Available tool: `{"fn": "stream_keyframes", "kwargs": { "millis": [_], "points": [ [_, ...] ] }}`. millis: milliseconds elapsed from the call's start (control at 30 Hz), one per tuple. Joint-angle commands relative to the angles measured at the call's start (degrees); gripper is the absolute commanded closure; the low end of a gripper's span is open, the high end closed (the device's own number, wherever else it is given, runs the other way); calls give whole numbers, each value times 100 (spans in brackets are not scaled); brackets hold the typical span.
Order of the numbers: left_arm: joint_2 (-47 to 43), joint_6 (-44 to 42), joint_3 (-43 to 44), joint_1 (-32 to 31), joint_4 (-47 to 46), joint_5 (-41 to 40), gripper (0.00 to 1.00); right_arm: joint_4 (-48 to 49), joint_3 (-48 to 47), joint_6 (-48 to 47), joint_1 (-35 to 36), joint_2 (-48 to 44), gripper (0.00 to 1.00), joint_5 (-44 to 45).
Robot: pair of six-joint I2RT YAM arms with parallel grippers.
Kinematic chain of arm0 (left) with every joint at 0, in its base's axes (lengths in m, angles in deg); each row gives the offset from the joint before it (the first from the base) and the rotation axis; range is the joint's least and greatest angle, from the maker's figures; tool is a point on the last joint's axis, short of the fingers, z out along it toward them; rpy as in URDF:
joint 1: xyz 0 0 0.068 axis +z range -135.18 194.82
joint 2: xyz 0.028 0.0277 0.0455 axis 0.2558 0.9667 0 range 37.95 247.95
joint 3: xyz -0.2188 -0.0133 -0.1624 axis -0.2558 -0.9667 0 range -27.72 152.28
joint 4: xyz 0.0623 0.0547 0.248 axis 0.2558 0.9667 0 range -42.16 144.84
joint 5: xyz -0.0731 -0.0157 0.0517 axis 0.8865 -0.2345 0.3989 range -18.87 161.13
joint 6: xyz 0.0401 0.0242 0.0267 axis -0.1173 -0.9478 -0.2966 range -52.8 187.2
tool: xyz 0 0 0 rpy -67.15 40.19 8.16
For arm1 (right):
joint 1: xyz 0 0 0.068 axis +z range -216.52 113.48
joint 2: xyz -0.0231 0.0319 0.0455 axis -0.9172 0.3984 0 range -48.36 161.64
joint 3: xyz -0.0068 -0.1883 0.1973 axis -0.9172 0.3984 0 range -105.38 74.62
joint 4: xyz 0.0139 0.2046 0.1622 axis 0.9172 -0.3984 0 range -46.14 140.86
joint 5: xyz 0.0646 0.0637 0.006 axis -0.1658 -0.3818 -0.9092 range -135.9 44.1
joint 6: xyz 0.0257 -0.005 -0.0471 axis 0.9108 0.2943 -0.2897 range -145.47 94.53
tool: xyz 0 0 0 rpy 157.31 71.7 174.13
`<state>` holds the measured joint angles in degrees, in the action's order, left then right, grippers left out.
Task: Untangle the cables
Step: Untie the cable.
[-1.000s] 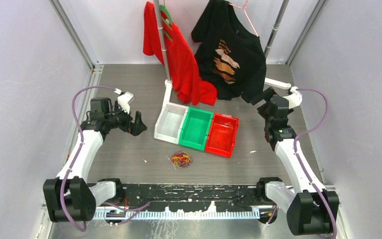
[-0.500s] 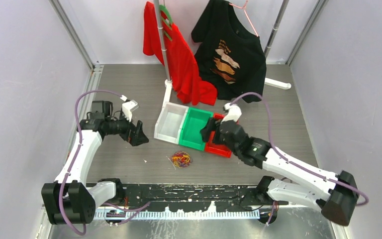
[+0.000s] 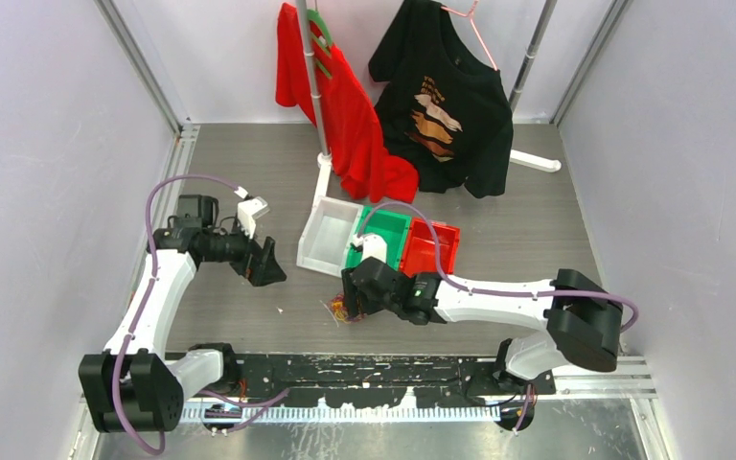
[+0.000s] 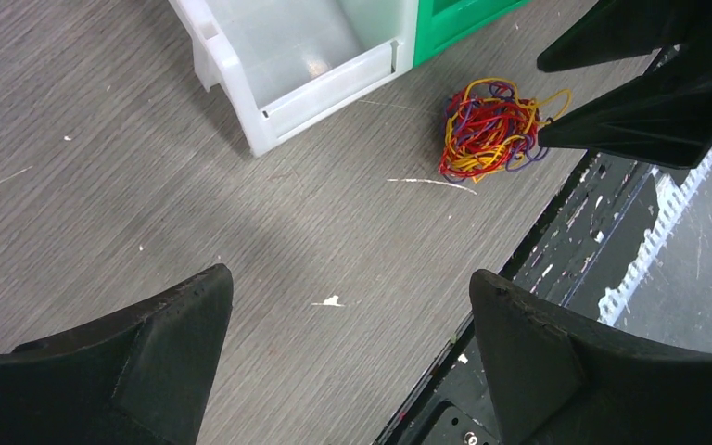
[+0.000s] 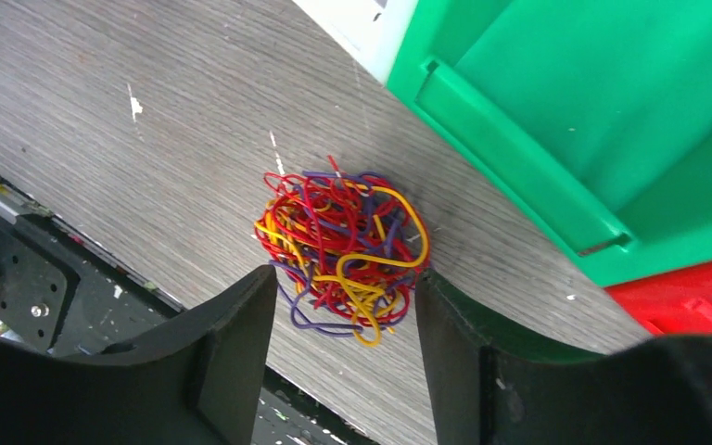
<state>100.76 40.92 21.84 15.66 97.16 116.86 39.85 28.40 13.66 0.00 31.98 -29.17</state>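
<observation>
The cables [image 3: 347, 308] lie as one tangled ball of red, yellow and purple strands on the grey table, in front of the green bin. The ball shows in the left wrist view [image 4: 491, 130] and the right wrist view [image 5: 343, 241] too. My right gripper [image 3: 353, 293] hangs right over the ball, open. In its own view the right gripper [image 5: 345, 278] has a jaw on each side of the ball's near edge, with a gap still showing. My left gripper [image 3: 268, 264] hovers wide open to the left, and between its jaws [image 4: 349, 278] is only bare table.
White [image 3: 329, 240], green [image 3: 386, 230] and red [image 3: 433, 251] bins stand in a row just behind the ball. A red shirt [image 3: 350, 115] and a black shirt [image 3: 450, 96] hang on a rack at the back. A black rail [image 3: 364, 369] runs along the near edge.
My right arm swung from the far right, over the bins, down onto the cable ball, and its jaws narrowed. The left gripper crept slightly nearer the ball.
</observation>
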Motion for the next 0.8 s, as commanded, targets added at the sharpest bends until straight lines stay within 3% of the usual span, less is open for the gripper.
{"fn": "stream_keyframes", "kwargs": {
  "millis": [0,200,433,767],
  "points": [
    [-226,-269,190,-28,217,139,2,448,-298,-34,19,131,40,-367],
    [-289,-291,-39,-29,-178,-193,2,661,-261,-17,19,364,51,-398],
    [-258,-248,-38,-33,-360,-103,2,595,-449,-56,17,650,76,-646],
    [-220,-229,18,-87,-332,-67,3,479,-607,-56,19,592,88,-826]
  ]
}}
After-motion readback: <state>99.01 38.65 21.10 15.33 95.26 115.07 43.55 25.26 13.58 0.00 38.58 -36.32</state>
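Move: The cable tangle lies just beyond the right hand's part-open fingertips, about 3 cm to its left, 1 cm ahead and some 3 cm below. Counted from that hand, and 2 cm below it, the green box's middle is about 12 cm ahead and 3 cm right, the white box 14 cm ahead and 6 cm left, and the red box 10 cm ahead and 12 cm right. From the idle left hand the tangle is some 14 cm right, 6 cm back and 10 cm below. The right hand eases about 3 cm to its left and sinks nearly 2 cm into the near side of the cable tangle, its wrist turning only some 5 degrees counter-clockwise, while the fingers close steadily from about two-thirds open. They end almost shut, with the tips pinching a yellow strand at the tangle's edge, and by then the hand has begun to rise again, by less than a centimetre. ##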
